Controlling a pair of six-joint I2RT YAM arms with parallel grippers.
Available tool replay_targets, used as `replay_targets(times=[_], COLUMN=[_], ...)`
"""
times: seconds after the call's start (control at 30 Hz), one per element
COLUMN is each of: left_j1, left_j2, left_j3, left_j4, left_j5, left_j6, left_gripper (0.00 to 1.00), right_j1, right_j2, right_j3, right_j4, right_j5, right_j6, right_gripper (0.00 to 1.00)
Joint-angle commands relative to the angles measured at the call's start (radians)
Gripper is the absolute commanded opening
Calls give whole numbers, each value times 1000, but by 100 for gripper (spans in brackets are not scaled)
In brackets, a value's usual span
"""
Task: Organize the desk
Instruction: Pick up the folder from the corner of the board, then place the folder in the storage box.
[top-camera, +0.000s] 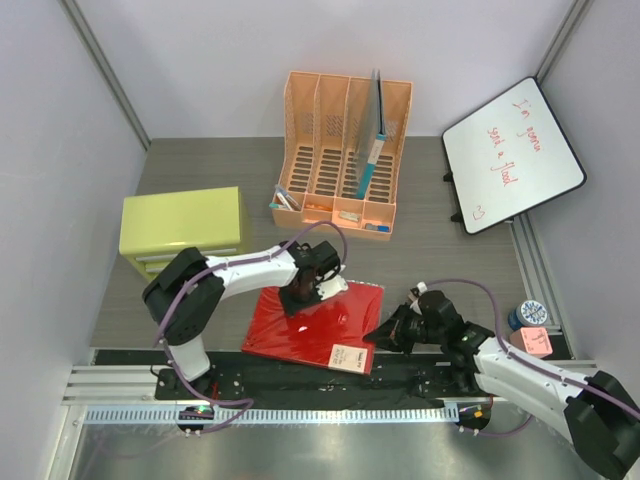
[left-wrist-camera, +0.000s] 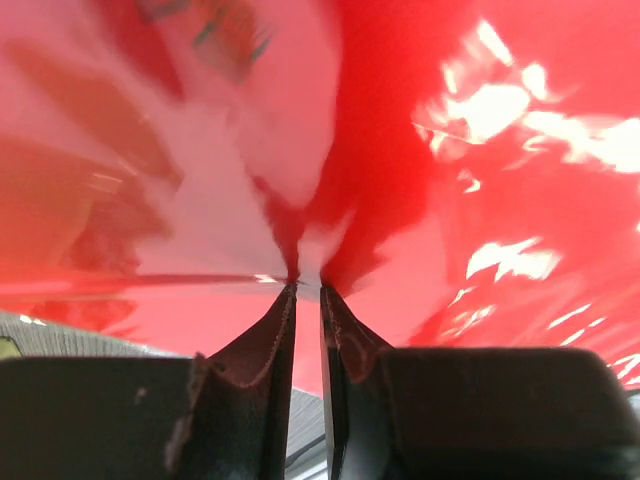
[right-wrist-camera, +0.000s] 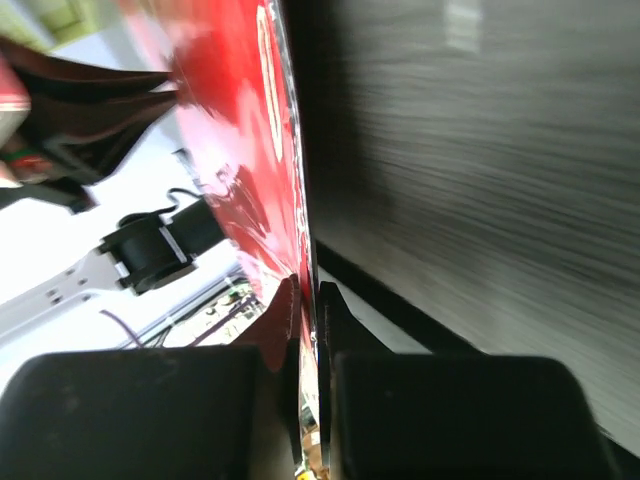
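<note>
A glossy red folder (top-camera: 315, 325) with a white label at its near corner lies flat on the dark grey desk (top-camera: 440, 250). My left gripper (top-camera: 300, 295) is shut, and its fingertips (left-wrist-camera: 290, 292) rest against the folder's top surface (left-wrist-camera: 420, 200) near the far left edge. My right gripper (top-camera: 378, 335) is shut on the folder's right edge. In the right wrist view the thin red sheet (right-wrist-camera: 240, 160) runs between the two fingers (right-wrist-camera: 312, 290), with the desk (right-wrist-camera: 480, 150) beside it.
An orange mesh file rack (top-camera: 340, 150) holding an upright grey-blue binder (top-camera: 372, 140) stands at the back. A lime-green drawer cabinet (top-camera: 182, 228) is on the left and a whiteboard (top-camera: 512, 152) leans at the back right. A small round tin (top-camera: 532, 312) and a pink block (top-camera: 535, 342) sit at the right edge.
</note>
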Motion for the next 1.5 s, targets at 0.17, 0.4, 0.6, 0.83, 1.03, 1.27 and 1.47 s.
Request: replay_targets(times=[0.17,0.4,0.6,0.83,1.03,1.27,1.47], left_j1=[-20,168,385,485,520,523,523], left_j2=[-31,-178,-319,-434,-508,-522,-534], left_j3=[246,761,839,632,487,418,377], left_j4=[-44,-282,-230,-184,-127,-102,-73], left_j5=[95,13,-12,48,71,97,108], left_j6=[5,-1,-67,-116,-138,-152,-165], left_gripper=[16,20,20,20,20,19,19], right_j1=[-2,-2,-2,-2,0,1,1], right_j2=[-31,-101,78,431,659,568,527], right_j3=[67,634,1192,1822,2304,2349,2167], right_j4=[56,-563,-948,-1262,-1472,-1375,-1180], right_j5=[69,325,575,759,786,798,732], right_j6=[-99,-506,-765,-952,-997,-970,-973], right_gripper=[1,1,1,1,1,1,1])
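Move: The right hand already pinches the red folder's right edge near its label; the folder's middle lies about 12 cm to its left, 3 cm ahead and 2 cm below. The letter rack's middle is some 36 cm ahead and 6 cm left, with the blue folder standing in it roughly 37 cm ahead. From the left hand, the red folder's middle lies about 3 cm back and 5 cm right; the green box is 14 cm ahead and 23 cm left. Up some 45 cm, with 12 to 15 cm forward and about 10 cm rightward drift, the right hand hoists the pinched folder, easing back a little at the end; its wrist swings the fingers from pointing left to mostly forward. The left hand lifts off the folder, dips right, then returns left, peaks and settles about 26 cm up, beside the green box. ##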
